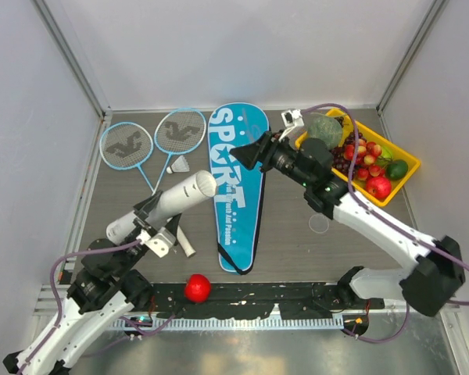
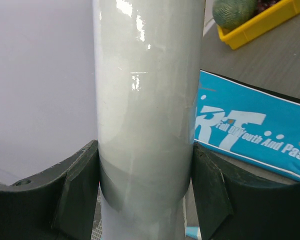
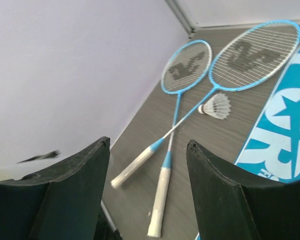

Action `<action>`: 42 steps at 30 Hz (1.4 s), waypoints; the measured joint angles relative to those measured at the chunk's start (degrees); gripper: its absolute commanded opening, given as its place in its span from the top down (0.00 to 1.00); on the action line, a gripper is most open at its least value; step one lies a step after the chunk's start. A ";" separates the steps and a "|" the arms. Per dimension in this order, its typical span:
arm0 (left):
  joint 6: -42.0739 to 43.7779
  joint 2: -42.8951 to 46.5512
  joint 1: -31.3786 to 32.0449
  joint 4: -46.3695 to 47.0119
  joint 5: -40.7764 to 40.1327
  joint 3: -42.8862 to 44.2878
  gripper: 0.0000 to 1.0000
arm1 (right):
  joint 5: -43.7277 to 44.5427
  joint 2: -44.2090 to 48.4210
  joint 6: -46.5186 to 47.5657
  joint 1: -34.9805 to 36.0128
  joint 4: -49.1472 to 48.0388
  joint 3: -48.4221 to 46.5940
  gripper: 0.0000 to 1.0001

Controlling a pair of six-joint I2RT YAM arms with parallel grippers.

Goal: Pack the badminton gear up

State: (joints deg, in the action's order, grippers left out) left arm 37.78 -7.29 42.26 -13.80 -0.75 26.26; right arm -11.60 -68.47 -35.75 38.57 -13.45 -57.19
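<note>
My left gripper (image 1: pixel 152 225) is shut on the white cardboard tube (image 1: pixel 184 195), which is tilted with its open end toward the blue SPORT cover (image 1: pixel 236 180). In the left wrist view the tube (image 2: pixel 145 95) fills the gap between both pads. Two light-blue rackets (image 1: pixel 127 144) (image 1: pixel 180 129) lie crossed at the back left, with one white shuttlecock (image 1: pixel 178 166) by their shafts. My right gripper (image 1: pixel 248 153) hovers open over the cover's upper part, nothing between its fingers. Its wrist view shows the rackets (image 3: pixel 186 65), the shuttlecock (image 3: pixel 216 105) and the white handles (image 3: pixel 160 200) beyond the right gripper (image 3: pixel 148 143).
A yellow tray (image 1: pixel 394 189) of fruit stands at the back right, also seen as the tray (image 2: pixel 260 22) in the left wrist view. A red ball (image 1: pixel 197 287) lies at the near edge. A small clear round lid (image 1: pixel 319 223) rests right of the cover. Grey walls close the sides.
</note>
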 measured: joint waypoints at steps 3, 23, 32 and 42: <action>0.02 2.21 -1.11 1.64 -0.90 -0.50 0.86 | 0.04 -8.90 -1.90 -1.88 -4.02 -1.27 0.36; -3.17 3.98 -6.88 5.44 5.09 -0.87 0.86 | -12.17 -70.31 -14.58 -1.68 -10.88 -46.58 0.47; -3.87 3.06 -7.74 5.46 6.60 -0.96 0.86 | -15.50 -78.75 -18.51 0.24 -11.76 -52.39 0.51; -4.35 2.95 -7.96 5.53 6.82 -1.20 0.86 | -15.47 -79.95 -18.03 2.93 -9.44 -54.71 0.93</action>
State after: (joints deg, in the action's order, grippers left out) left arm 33.43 -4.34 34.30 -8.27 6.07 25.06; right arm -27.07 -148.42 -53.78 41.50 -22.90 -111.90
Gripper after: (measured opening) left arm 0.675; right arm 0.209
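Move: From the right hand, the shuttlecock by the rackets lies about 16 cm ahead, 24 cm left and 28 cm below. On that table level, the right-hand racket's head is some 11 cm beyond the shuttlecock, the other racket's head about 22 cm ahead and 40 cm left of the hand, and the blue bag's middle roughly 8 cm ahead and 5 cm left. The left hand, holding the white tube, has the shuttlecock about 23 cm ahead, 2 cm right and 21 cm below. Down and to the left in one quick sweep, the right hand drops about 27 cm and crosses some 23 cm over the bag to the shuttlecock, running forward 18 cm before drawing back nearly 4. It tips down and turns counter-clockwise, its fingers narrowing, then closing most of the way at the feather skirt. The left hand keeps its grip on the tube, raising it a couple of centimetres. ##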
